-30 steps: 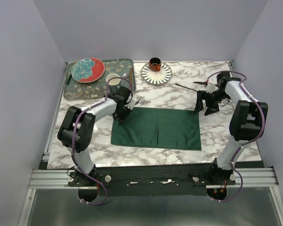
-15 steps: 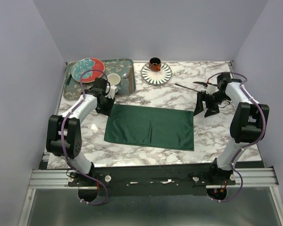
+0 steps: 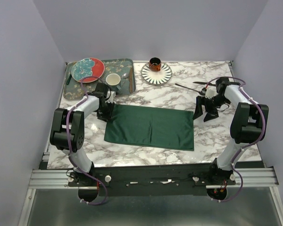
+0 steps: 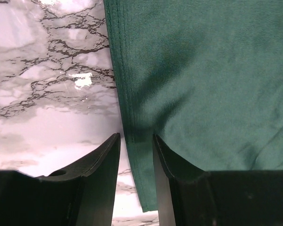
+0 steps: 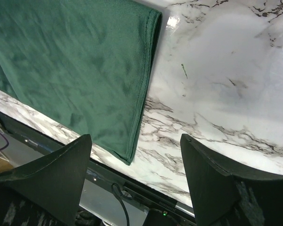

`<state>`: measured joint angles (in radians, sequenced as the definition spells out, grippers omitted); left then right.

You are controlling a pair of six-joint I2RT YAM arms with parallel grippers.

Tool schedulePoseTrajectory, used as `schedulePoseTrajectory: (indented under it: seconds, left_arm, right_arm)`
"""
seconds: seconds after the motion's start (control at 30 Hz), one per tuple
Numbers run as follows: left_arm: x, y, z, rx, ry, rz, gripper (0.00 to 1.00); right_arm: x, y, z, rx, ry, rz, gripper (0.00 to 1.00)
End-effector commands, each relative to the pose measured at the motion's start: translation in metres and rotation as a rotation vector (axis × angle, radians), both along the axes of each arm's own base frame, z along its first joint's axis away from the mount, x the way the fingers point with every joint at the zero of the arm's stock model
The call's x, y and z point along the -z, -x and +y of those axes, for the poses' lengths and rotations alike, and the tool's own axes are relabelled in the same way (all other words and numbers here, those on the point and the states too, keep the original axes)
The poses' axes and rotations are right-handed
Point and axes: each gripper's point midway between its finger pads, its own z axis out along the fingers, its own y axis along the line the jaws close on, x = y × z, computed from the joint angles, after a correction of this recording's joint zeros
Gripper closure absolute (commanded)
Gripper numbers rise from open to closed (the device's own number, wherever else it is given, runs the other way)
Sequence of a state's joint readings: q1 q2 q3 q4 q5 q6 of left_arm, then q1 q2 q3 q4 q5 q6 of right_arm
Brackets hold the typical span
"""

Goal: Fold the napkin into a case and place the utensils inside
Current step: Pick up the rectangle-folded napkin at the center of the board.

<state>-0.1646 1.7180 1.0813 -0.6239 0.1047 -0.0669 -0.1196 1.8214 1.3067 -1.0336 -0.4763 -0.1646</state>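
The dark green napkin (image 3: 151, 126) lies flat on the marble table (image 3: 217, 136) as a wide folded rectangle. My left gripper (image 3: 105, 112) is low at its far left corner. In the left wrist view the fingers (image 4: 104, 160) stand a little apart astride the napkin's hemmed edge (image 4: 127, 103) without pinching it, so the left gripper (image 4: 136, 141) is open. My right gripper (image 3: 203, 109) hangs wide open just off the napkin's right edge; the right wrist view shows it (image 5: 136, 139) holding nothing above the cloth's corner (image 5: 75, 61). The two black utensils (image 3: 187, 88) lie on the table behind the right gripper.
A patterned tray (image 3: 75, 89) at the back left carries a red and teal plate (image 3: 87, 69), a pale cup (image 3: 113, 79) and a silver spoon (image 3: 125, 75). A striped plate (image 3: 162, 75) with a small dark cup (image 3: 154, 63) stands at the back middle. The table's front edge (image 5: 146, 188) is close.
The left gripper slid left along the napkin's far edge, dragging the cloth a little left, then opened and let go at the corner. The right arm barely moved.
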Motion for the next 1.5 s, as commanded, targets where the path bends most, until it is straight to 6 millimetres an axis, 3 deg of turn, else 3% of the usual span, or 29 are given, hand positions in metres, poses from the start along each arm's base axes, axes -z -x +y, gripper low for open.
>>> schedulePoseTrajectory:
  seconds: [0.0, 0.3, 0.7, 0.8, 0.87, 1.0, 1.23, 1.47]
  left_arm:
    - [0.014, 0.004, 0.000, -0.034, 0.011, 0.027, 0.56]
    - [0.031, 0.015, -0.003, -0.034, 0.016, 0.079, 0.60]
    - [0.039, 0.012, 0.002, -0.027, -0.038, 0.104, 0.87]
    - [0.039, 0.014, 0.003, -0.011, -0.055, 0.103, 0.99]
    - [0.038, 0.015, 0.004, -0.003, -0.064, 0.110, 1.00]
    - [0.016, 0.006, 0.000, 0.010, -0.032, 0.045, 1.00]
    - [-0.035, 0.000, -0.028, 0.055, 0.052, -0.060, 1.00]
    - [-0.045, 0.002, -0.046, 0.058, 0.095, -0.067, 1.00]
  right_arm:
    - [-0.005, 0.002, 0.002, 0.008, -0.006, -0.009, 0.16]
    - [-0.004, 0.001, 0.003, 0.010, -0.012, -0.002, 0.16]
    - [-0.002, -0.001, 0.004, 0.015, -0.023, 0.003, 0.16]
    - [-0.002, -0.002, 0.004, 0.015, -0.020, 0.002, 0.16]
    - [-0.002, -0.002, 0.004, 0.012, -0.020, -0.001, 0.16]
    - [-0.002, -0.002, 0.004, 0.012, -0.023, 0.000, 0.16]
    - [-0.003, -0.001, 0.005, 0.012, -0.029, -0.003, 0.16]
    - [-0.004, -0.001, 0.005, 0.011, -0.026, -0.008, 0.17]
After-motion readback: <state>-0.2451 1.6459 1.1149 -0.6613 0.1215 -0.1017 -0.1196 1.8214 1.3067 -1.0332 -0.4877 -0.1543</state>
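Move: The napkin's left edge passes between the left hand's half-open fingers about 1 cm below them, the pinch spot directly underneath. The napkin's middle is some 18 cm to this hand's right and 4 cm back. The white mug stands roughly 17 cm ahead and 3 cm right, the tray's middle about 18 cm ahead and 4 cm left. From the right hand, that left edge is some 41 cm to its left, 2 cm back and 5 cm lower. The left hand, pointing down, sinks about 1 cm over the middle of the napkin's left edge, pauses there, then shuts its half-open fingers until they pinch the hem, creeping slightly forward as they close. Holding that pinch with hardly any wrist turn, it then lifts about 4 cm and carries the hem some 3 cm to the right, in over the napkin towards its middle. ##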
